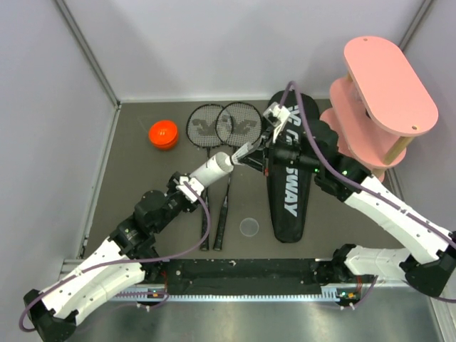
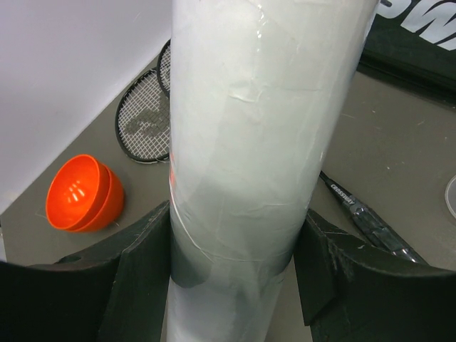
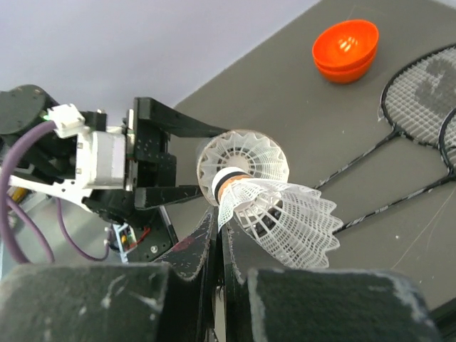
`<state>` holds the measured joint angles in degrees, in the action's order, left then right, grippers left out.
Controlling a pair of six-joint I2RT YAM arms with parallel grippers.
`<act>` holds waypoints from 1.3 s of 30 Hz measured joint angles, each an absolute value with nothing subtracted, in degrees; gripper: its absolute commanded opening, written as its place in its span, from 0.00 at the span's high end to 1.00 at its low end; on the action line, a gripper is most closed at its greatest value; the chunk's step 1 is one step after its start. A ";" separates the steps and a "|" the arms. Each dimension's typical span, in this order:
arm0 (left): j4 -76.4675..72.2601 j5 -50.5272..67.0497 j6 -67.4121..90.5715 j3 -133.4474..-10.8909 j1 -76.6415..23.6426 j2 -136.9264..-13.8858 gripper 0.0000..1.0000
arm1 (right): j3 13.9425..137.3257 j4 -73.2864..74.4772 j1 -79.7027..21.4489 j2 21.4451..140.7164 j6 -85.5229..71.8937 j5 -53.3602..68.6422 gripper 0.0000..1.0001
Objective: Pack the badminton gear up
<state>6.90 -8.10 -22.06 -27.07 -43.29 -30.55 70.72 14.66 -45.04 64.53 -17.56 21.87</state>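
My left gripper (image 1: 187, 187) is shut on the long white tube (image 1: 211, 169), its black pads pressing both sides of the tube (image 2: 246, 142), which is tilted up off the mat. My right gripper (image 3: 217, 214) is shut on the skirt edge of a white shuttlecock (image 3: 288, 214). Its banded cork points into another shuttlecock (image 3: 244, 158) sitting in the tube's open mouth. Two nested orange bowls lie at the back left. Two black rackets (image 1: 222, 125) lie side by side on the mat. The black CROSSWAY bag (image 1: 288, 178) lies to their right, under my right arm.
A pink tiered oval shelf (image 1: 385, 96) stands at the back right, close to my right arm. A small clear round lid (image 1: 249, 226) lies on the mat between the racket handles and the bag. White walls close in the mat on the left, back and right.
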 measured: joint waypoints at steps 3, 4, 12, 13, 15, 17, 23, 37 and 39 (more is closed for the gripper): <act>6.92 -7.90 -22.17 -27.07 -43.29 -30.52 1.00 | 71.20 16.40 -46.54 66.61 -16.86 20.49 1.00; 6.92 -7.84 -22.20 -27.07 -43.29 -30.52 1.00 | 71.53 17.15 -47.05 67.48 -16.62 20.25 1.00; 6.92 -6.33 -22.39 -27.07 -43.29 -30.52 1.00 | 74.81 17.15 -48.53 73.80 -18.17 24.69 0.49; 6.92 -6.11 -22.41 -27.07 -43.29 -30.52 1.00 | 74.85 16.62 -48.62 74.48 -18.37 25.80 0.45; 6.92 -5.74 -22.44 -27.07 -43.29 -30.50 1.00 | 74.61 15.73 -48.66 74.89 -19.16 27.29 0.37; 6.92 -5.54 -22.44 -27.07 -43.29 -30.46 1.00 | 74.24 14.13 -48.64 74.65 -19.79 28.27 0.35; 7.05 -5.08 -22.20 -27.07 -43.29 -29.74 1.00 | 73.28 7.33 -48.64 74.39 -23.94 32.14 0.38; 8.71 -9.65 -21.17 -27.07 -42.61 -27.55 1.00 | 69.84 -9.76 -48.21 80.38 -34.35 35.24 0.40; 8.67 -8.34 -21.17 -27.07 -42.85 -27.46 1.00 | 67.13 -11.75 -48.23 80.51 -35.97 35.66 0.39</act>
<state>8.67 -8.34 -21.17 -27.07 -42.85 -27.46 67.13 -11.75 -48.23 80.51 -35.97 35.66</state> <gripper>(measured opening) 0.648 0.604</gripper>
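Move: The right hand pinches a shuttlecock by the skirt, cork leading; the open mouth of the tube is about 6 cm to its left, 1 cm back and 4 cm lower. From the left hand, which holds the tube, that mouth is roughly 10 cm right, 3 cm back and 11 cm up. About 34 cm below the right hand lie the clear lid, 8 cm back and level sideways; a racket grip, 8 cm back and 11 cm left; and the bag, 17 cm ahead and 19 cm right. The right hand carries the shuttlecock about 5 cm left and nearly 4 cm down into the tube's mouth, its fingers opening wide on the way, then lifts some 3 cm and pushes on left at the mouth, turning about 15 degrees counter-clockwise and finally dipping 2 cm, one fingertip inside the rim. The left hand keeps its grip, swinging about 2 cm left under that push, then partly back. ##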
